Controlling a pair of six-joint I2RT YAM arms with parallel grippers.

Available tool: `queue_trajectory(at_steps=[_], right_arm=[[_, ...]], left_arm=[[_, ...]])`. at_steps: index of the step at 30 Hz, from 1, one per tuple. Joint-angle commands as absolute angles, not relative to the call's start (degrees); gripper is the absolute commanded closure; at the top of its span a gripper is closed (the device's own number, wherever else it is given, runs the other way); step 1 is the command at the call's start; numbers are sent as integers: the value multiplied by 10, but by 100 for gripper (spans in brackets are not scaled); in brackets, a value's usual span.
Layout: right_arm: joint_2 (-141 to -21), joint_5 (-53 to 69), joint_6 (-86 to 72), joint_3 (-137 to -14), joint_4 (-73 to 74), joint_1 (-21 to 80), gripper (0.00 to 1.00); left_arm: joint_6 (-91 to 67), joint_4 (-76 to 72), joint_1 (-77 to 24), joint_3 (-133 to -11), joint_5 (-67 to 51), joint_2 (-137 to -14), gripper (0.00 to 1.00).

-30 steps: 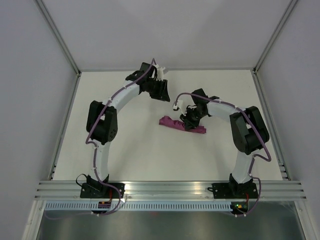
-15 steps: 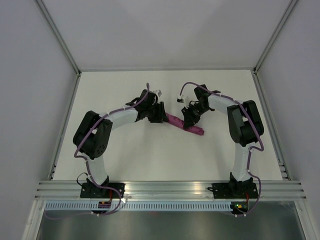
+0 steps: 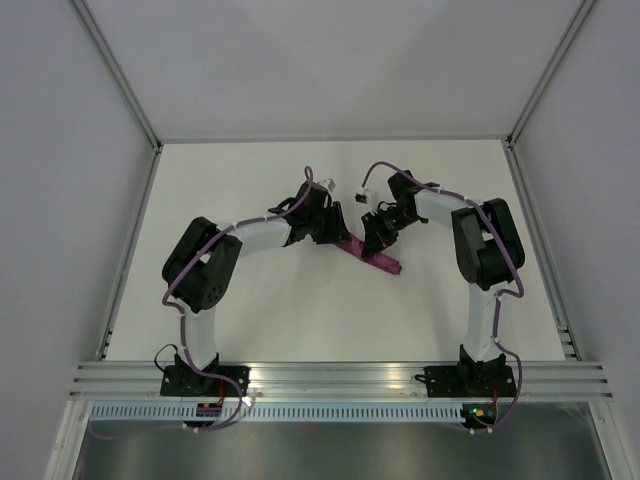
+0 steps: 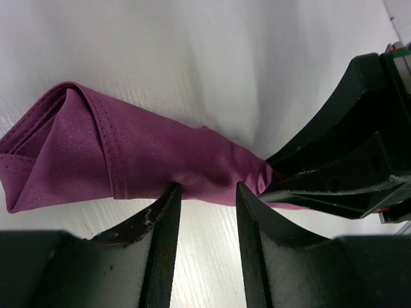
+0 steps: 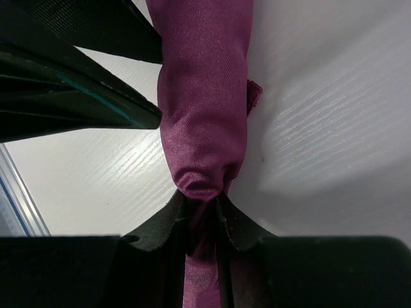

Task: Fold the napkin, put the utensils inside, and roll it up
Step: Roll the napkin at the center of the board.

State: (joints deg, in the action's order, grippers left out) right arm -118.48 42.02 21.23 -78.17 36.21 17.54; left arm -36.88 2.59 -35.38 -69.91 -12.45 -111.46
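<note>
The napkin (image 3: 379,261) is a plum-magenta roll lying slantwise on the white table between the two arms. In the left wrist view the napkin (image 4: 148,154) shows a folded, hemmed end at the left. My left gripper (image 4: 207,190) is open, its fingertips against the roll's near side with bare table between them. My right gripper (image 5: 200,200) is shut on the napkin (image 5: 205,96), pinching the roll so the cloth bunches at the fingertips. From above, the left gripper (image 3: 337,231) and right gripper (image 3: 376,238) sit close together over the roll's upper part. The utensils are hidden.
The white table (image 3: 280,310) is walled by grey panels left, right and back. A metal rail (image 3: 340,378) runs along the near edge, holding both arm bases. In the right wrist view the left gripper's black fingers (image 5: 77,83) are close on the left.
My left arm has come down a short way to the napkin's left part. The right gripper has kept its hold and the roll has turned more diagonal.
</note>
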Motion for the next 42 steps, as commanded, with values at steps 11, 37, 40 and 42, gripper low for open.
queue_trajectory(at_steps=[11,37,40,42], right_arm=[[-1245,446,113,-769,307,178,75],[-1223,483,64,-784,303,164,43],[-1216,488,64,-787,311,157,43],[-1208,490,65,-791,316,154,42]], left_arm=[[-362,90,-340,-840,-112,-1200,56],[-310,200,-315,-1024,-144,-1300,57],[-309,199,-314,-1026,-146,-1299,57],[-308,200,-313,-1027,-149,-1298,57]])
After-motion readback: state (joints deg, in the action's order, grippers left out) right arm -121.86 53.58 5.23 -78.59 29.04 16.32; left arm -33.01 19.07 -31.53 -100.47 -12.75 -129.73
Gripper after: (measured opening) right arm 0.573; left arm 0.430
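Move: The left hand stands against the near side of the rolled napkin, whose middle lies about 5 cm to its right, level fore and aft and 1 cm or so below; the napkin's left end is some 5 cm ahead and 5 cm left of this hand. The right hand already pinches the roll, with its middle about 1 cm ahead and 1 cm left, and the napkin's right end some 4 cm back and 8 cm to the right. With its fingers staying part open against the napkin, the left hand pushes that side of the roll forward about 9 cm, easing slightly right and slowing towards the end, to swing the roll clockwise around the right hand. The right hand shifts about 3 cm left, its wrist twisting and tilting some 15 degrees with the turn; partway through it opens its pinch and rises about a centimetre, its fingers left loosely astride the roll. ##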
